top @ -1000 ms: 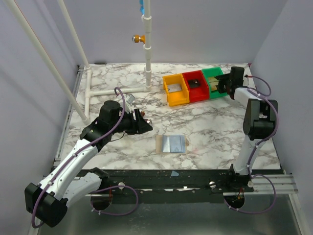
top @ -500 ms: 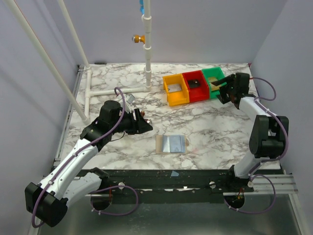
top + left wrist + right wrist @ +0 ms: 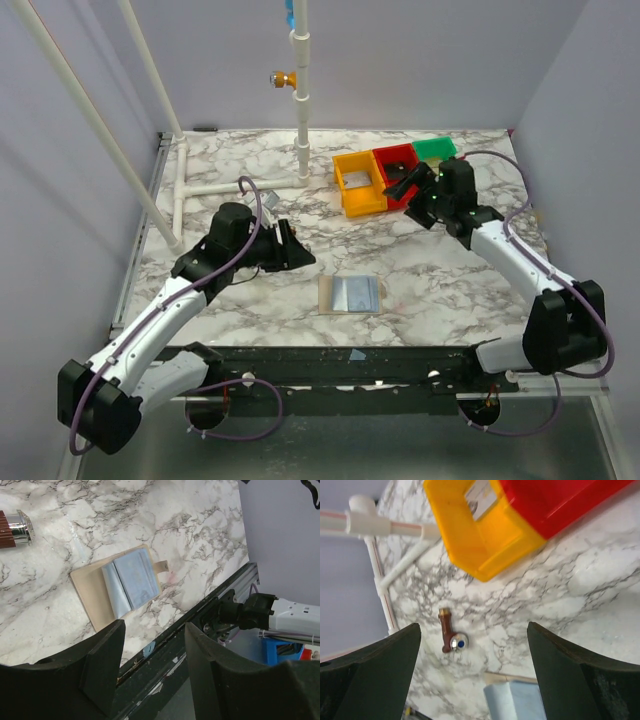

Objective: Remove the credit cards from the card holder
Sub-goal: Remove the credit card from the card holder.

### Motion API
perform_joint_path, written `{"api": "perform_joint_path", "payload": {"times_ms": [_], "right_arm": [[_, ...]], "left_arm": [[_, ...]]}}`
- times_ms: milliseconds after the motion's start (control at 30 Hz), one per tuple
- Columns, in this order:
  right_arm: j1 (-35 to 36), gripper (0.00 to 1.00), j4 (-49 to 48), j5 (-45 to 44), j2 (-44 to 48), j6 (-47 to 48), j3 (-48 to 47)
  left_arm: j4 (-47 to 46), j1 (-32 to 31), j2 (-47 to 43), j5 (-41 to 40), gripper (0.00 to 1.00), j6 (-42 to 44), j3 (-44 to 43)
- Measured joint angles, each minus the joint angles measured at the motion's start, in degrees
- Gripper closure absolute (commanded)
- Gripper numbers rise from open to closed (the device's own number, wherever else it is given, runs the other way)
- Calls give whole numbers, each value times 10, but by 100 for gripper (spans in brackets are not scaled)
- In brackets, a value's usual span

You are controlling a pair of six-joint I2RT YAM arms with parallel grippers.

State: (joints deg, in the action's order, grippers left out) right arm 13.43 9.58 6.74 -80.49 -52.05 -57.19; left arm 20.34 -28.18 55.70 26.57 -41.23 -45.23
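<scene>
The card holder [image 3: 350, 294] lies open and flat on the marble near the front edge, tan with grey-blue sleeves; it also shows in the left wrist view [image 3: 120, 587] and at the bottom of the right wrist view [image 3: 520, 700]. No credit cards show apart from it with certainty. My left gripper [image 3: 298, 252] hovers left of the holder, open and empty [image 3: 152, 665]. My right gripper [image 3: 410, 195] hangs just in front of the red bin [image 3: 398, 172], open wide with nothing between its fingers [image 3: 475, 670].
Yellow bin [image 3: 358, 180], red bin and green bin [image 3: 434, 150] stand in a row at the back right; the yellow one [image 3: 480, 535] holds a pale flat item. A small brown and chrome fitting [image 3: 450, 636] lies on the marble. White pipe frame [image 3: 301, 100] stands at the back.
My right arm has swung from the green bin leftward and nearer, to in front of the red bin, and its jaws have opened wider. The left arm barely shifted.
</scene>
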Motion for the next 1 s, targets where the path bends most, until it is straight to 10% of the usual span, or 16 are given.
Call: {"api": "perform_joint_path", "payload": {"times_ms": [567, 1000], "right_arm": [[219, 6, 99, -72, 64, 58, 51], [241, 6, 99, -65, 69, 66, 126]], "left_arm": [[-42, -25, 60, -9, 47, -18, 15], [-105, -134, 201, -35, 48, -59, 1]]}}
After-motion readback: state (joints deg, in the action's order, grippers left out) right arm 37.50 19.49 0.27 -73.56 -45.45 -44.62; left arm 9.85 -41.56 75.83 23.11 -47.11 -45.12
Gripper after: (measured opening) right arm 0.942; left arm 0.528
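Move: The open card holder lies flat on the table, roughly level with the left hand, 11 cm to its right and about 20 cm below; from the right hand it is about 18 cm back, 14 cm left and 17 cm below. Near the right hand, the yellow box is some 15 cm ahead and 13 cm left, the red box 18 cm ahead and 2 cm left. The brown pipe stub sits about 15 cm ahead of the left hand and 3 cm left. Coming away from the boxes, the right hand sweeps back about 15 cm and some 8 cm left towards the card holder, the leftward part all early and the sinking of about 8 cm mostly late, its wrist swinging counter-clockwise and rolling its left side down while the empty fingers stay wide open. The left hand starts slowly, then comes down and to the right, about 7 or 8 cm each way, to meet it over the holder, tipping a little further down with its fingers still half open, and neither hand reaches the holder. ##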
